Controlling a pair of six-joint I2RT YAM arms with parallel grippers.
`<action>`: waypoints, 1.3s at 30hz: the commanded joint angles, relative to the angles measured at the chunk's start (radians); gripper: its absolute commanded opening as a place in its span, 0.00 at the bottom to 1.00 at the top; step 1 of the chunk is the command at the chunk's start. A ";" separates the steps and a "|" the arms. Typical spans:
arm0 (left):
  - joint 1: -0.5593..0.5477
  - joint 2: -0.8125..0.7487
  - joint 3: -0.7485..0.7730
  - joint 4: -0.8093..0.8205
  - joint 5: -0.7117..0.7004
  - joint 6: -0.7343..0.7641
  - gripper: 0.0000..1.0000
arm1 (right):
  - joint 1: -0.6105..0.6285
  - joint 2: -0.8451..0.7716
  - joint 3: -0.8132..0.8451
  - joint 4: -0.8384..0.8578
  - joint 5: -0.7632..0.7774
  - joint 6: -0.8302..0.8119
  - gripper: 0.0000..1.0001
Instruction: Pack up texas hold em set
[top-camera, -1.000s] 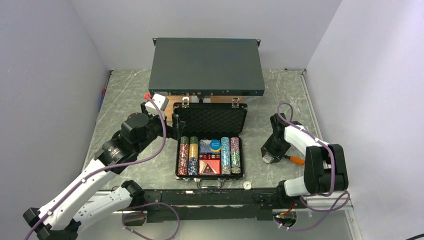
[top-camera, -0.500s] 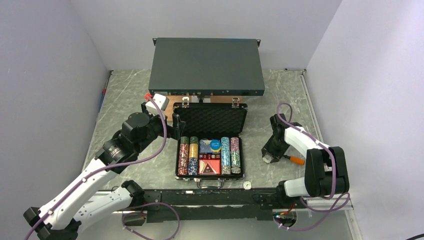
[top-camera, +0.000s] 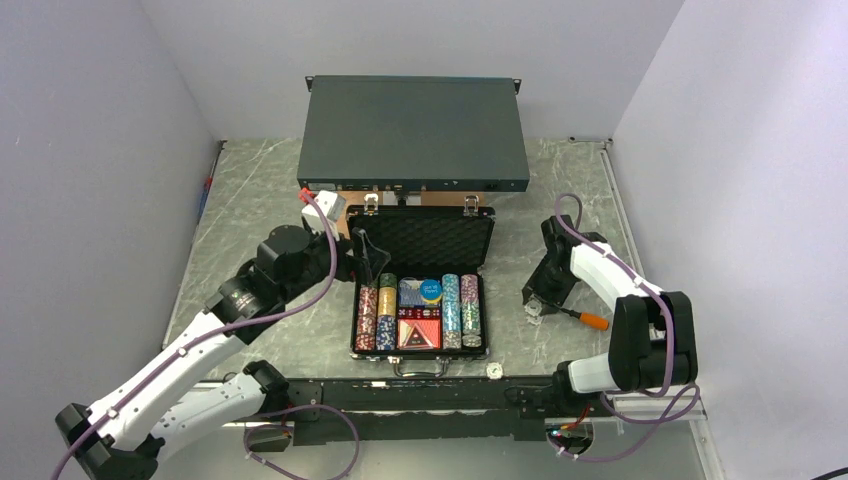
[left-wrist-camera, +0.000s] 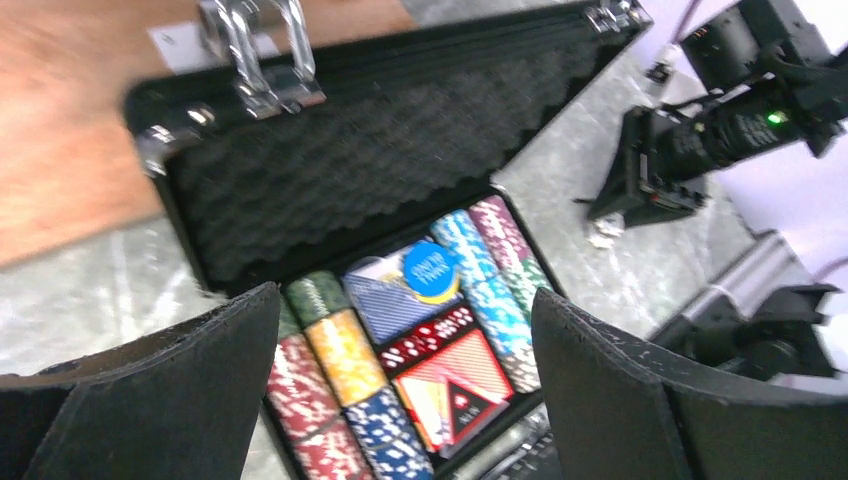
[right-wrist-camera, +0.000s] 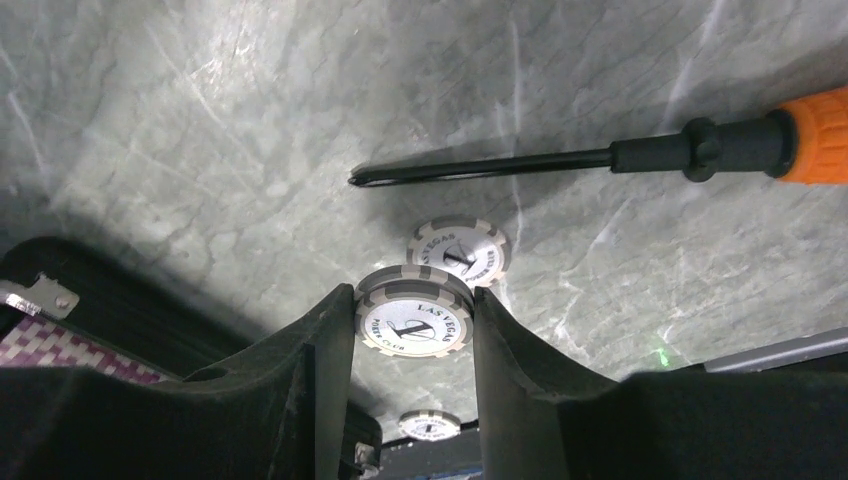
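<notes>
The texas hold em set is a black case (top-camera: 425, 243), open, its foam lid (left-wrist-camera: 380, 160) standing up. Inside lie rows of coloured chips (top-camera: 462, 308), card decks, red dice and a blue disc (left-wrist-camera: 430, 270). My left gripper (top-camera: 362, 255) hovers open at the case's left rear corner, and its wrist view looks down into the case past the wide-apart fingers (left-wrist-camera: 620, 390). My right gripper (right-wrist-camera: 413, 298), right of the case, is shut on a white and grey poker chip (right-wrist-camera: 413, 326) just above the table. A second such chip (right-wrist-camera: 458, 250) lies flat beyond it.
An orange-handled screwdriver (top-camera: 585, 318) lies right of the right gripper, its tip (right-wrist-camera: 365, 179) pointing toward the case. A large dark grey rack box (top-camera: 414, 132) stands behind the case. Another white chip (top-camera: 494, 370) lies by the front rail.
My left arm has swung right, bringing its gripper up to the case's left rear corner. My right gripper has closed on the chip and shifted slightly back.
</notes>
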 joint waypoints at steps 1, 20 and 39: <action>0.001 -0.023 -0.103 0.163 0.169 -0.213 0.95 | 0.003 -0.031 0.053 -0.071 -0.080 -0.023 0.00; -0.561 0.544 -0.366 1.324 -0.415 -0.373 0.80 | 0.112 -0.019 0.284 -0.271 -0.244 0.007 0.00; -0.574 0.942 -0.297 1.749 -0.334 -0.500 0.70 | 0.241 -0.013 0.345 -0.302 -0.280 0.075 0.00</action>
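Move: The left hand goes for the white chips still pinched in the right hand, about 37 cm to its right, 3 back and 24 below. The right hand, holding those chips, heads for the open left gripper, some 37 cm left, 3 ahead and 24 up. The case's purple-green chip row lies level ahead, 16 cm to its left; the screwdriver handle 14 cm right, 2 back; a lone chip 9 cm left, 15 back. Left hand swings 22 cm right, sinking, towards the white chips right hand carries 10 cm left, rising. ##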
